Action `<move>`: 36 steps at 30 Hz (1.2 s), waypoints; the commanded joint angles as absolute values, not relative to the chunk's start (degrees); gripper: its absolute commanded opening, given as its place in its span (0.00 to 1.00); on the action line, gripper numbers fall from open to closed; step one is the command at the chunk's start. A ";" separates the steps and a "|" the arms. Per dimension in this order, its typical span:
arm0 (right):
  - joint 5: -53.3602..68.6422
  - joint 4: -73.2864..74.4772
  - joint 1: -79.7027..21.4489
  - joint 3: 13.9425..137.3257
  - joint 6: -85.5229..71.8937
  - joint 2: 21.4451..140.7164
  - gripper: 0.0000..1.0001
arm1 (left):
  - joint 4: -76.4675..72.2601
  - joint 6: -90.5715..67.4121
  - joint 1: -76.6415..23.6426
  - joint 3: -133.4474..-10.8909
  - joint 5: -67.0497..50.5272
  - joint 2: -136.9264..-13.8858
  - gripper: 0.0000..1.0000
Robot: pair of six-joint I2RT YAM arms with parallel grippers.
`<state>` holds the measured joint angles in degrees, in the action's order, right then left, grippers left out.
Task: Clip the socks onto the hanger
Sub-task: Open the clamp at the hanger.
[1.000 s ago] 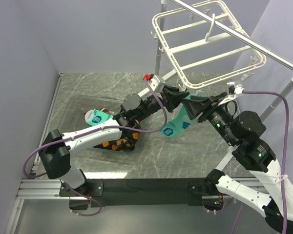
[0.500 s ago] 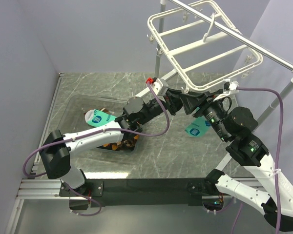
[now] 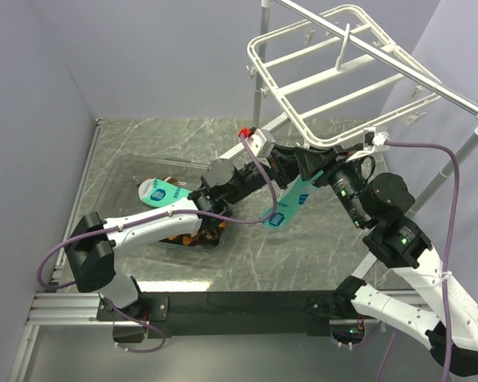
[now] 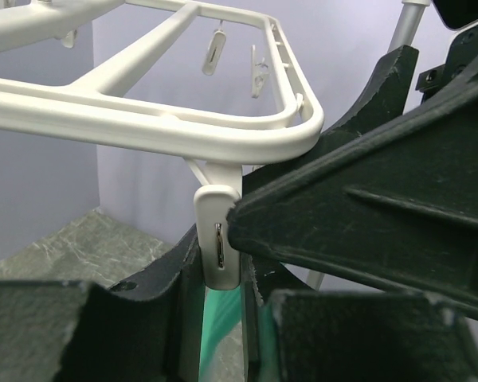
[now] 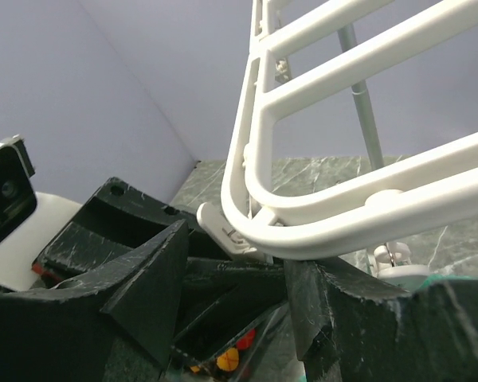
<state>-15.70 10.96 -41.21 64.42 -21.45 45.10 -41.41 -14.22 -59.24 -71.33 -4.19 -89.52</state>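
Observation:
The white hanger (image 3: pixel 284 99) hangs from a metal pole. My left gripper (image 3: pixel 287 163) reaches up to its near corner. In the left wrist view its fingers (image 4: pixel 163 294) close on either side of a small white clip (image 4: pixel 217 239) under the rim (image 4: pixel 183 131). A mint-green sock (image 3: pixel 289 207) dangles just below that clip, and its green shows between the fingers (image 4: pixel 221 326). My right gripper (image 3: pixel 319 165) meets the same corner from the right. Its jaws stand apart (image 5: pixel 239 318) under the rim (image 5: pixel 342 223), and I cannot tell whether they touch the sock.
A clear tray (image 3: pixel 115 179) on the left of the marble table holds a second mint sock (image 3: pixel 161 192) and argyle socks (image 3: pixel 193 235). The silver pole (image 3: pixel 382 53) crosses over the hanger, and the pole's upright stands behind it. Purple walls enclose the left and back.
The hanger swung left, then came back. The mint sock swung right under the right arm and returned to the middle. The right arm has pushed closer to the corner.

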 commanded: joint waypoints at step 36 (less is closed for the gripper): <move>-20.92 1.76 -40.96 63.90 -18.63 49.22 0.00 | -35.25 -17.04 -60.82 -59.95 4.04 -74.19 0.69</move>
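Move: The left fingers are already shut on the white clamp under the hanger's near corner, its middle about 1 cm to the right and 2 cm above the hand point; the hanger corner is some 4 cm above and 1 cm right. From the right hand, open around it, the clamp is about 3 cm ahead and 1 cm left at fingertip height, and the corner 3 cm ahead and 2 cm up. The teal sock hangs about 1 cm ahead of the right hand, 2 cm left and 12 cm below. The right fingers close in on the clamp and pinch it below the hanger corner as that hand eases about 2.5 cm forward, and they keep their squeeze. Only then does the left hand open wide, let go of the clamp and draw off some 5 cm to its left and back, sinking a little. ##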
